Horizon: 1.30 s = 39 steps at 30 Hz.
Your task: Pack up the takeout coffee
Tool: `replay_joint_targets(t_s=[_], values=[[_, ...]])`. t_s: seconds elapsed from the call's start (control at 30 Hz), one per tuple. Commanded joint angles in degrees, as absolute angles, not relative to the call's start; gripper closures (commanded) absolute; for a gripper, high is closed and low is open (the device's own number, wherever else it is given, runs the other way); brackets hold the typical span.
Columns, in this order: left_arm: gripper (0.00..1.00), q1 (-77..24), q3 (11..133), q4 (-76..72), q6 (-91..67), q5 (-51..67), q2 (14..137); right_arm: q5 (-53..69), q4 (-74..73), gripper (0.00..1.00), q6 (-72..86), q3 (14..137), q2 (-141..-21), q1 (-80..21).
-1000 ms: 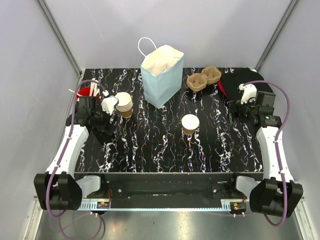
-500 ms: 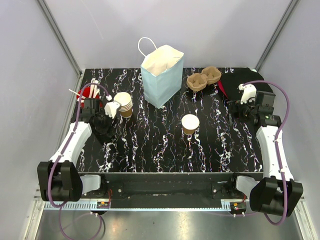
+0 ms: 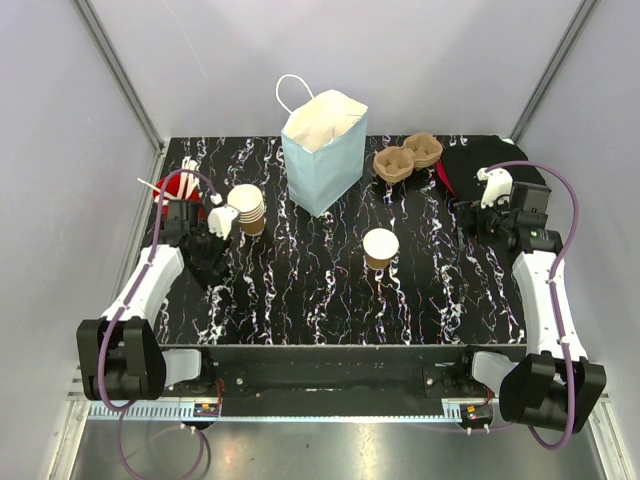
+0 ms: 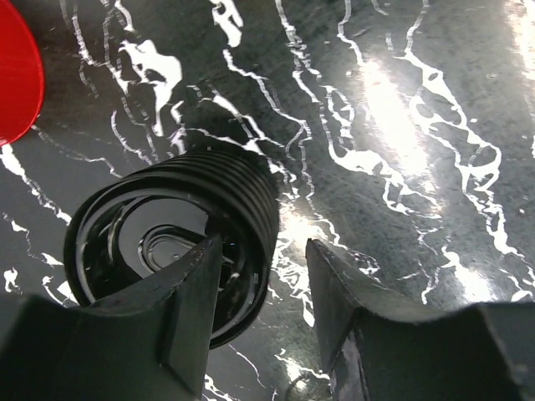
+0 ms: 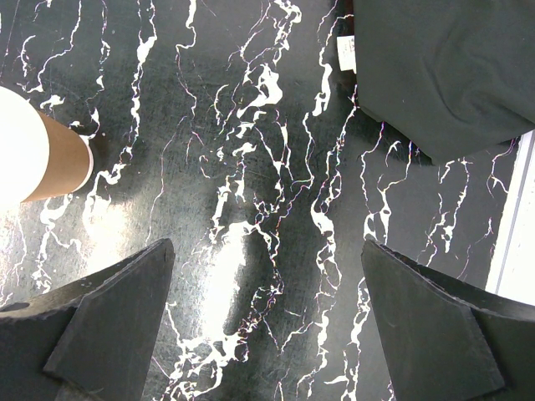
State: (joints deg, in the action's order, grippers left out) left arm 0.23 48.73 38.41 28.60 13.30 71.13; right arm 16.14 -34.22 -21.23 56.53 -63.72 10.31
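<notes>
The takeout coffee cup, tan with a pale inside and no lid on it, stands upright mid-table; its side shows at the left edge of the right wrist view. A stack of round black lids stands upright at the table's left. My left gripper straddles the stack's rim, with one finger inside it and the other outside. A gap still shows at the outer finger. In the top view that gripper covers the lids. My right gripper hangs wide open over bare table at the right.
A stack of nested tan cups stands just beyond the left gripper. The pale blue paper bag stands open at the back centre, with the pulp carrier to its right. A black cloth lies back right, a red holder back left.
The left jaws have narrowed around the lid stack's rim, and the left wrist has shifted slightly nearer and lower. The right arm has not moved.
</notes>
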Motion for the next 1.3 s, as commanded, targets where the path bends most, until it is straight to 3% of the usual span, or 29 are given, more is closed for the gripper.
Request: replay_joint_targets(t_s=[0.0, 0.4, 0.77, 1.27], values=[[0.54, 1.14, 47.9, 34.81, 28.56, 12.04, 71.54, 17.23, -33.93, 0.0, -21.53, 57.48, -63.81, 10.72], [0.6, 1.58, 47.99, 33.58, 28.04, 11.69, 71.1, 17.4, -34.01, 0.0, -21.53, 57.57, -63.98, 10.72], [0.78, 1.93, 48.08, 33.4, 27.6, 11.6, 70.93, 17.75, -34.1, 0.0, -21.45, 57.57, -63.98, 10.72], [0.76, 1.93, 49.31, 34.19, 27.16, 12.48, 69.43, 18.02, -34.28, 0.0, -21.53, 57.48, -63.81, 10.72]])
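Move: The stack of black lids stands with its middle about 5 cm to the left of the left hand, roughly level with it fore and aft and some 4 cm below, so its right rim already lies between the half-open fingers. The stack of paper cups is about 13 cm ahead and 6 cm to the right, the red straw cup about 13 cm ahead and 11 cm to the left. From the idle right hand the lids lie some 65 cm left, 4 cm back and 14 cm below. The left hand, already down at the lid stack with one finger over its mouth and the other outside its right edge, eases about 1 cm left and nearly as far forward, staying at the same height with almost no turn of the wrist. Meanwhile its fingers close from about half open to roughly a fifth, pinching the right rim of the black lids between the inner and the outer finger. ##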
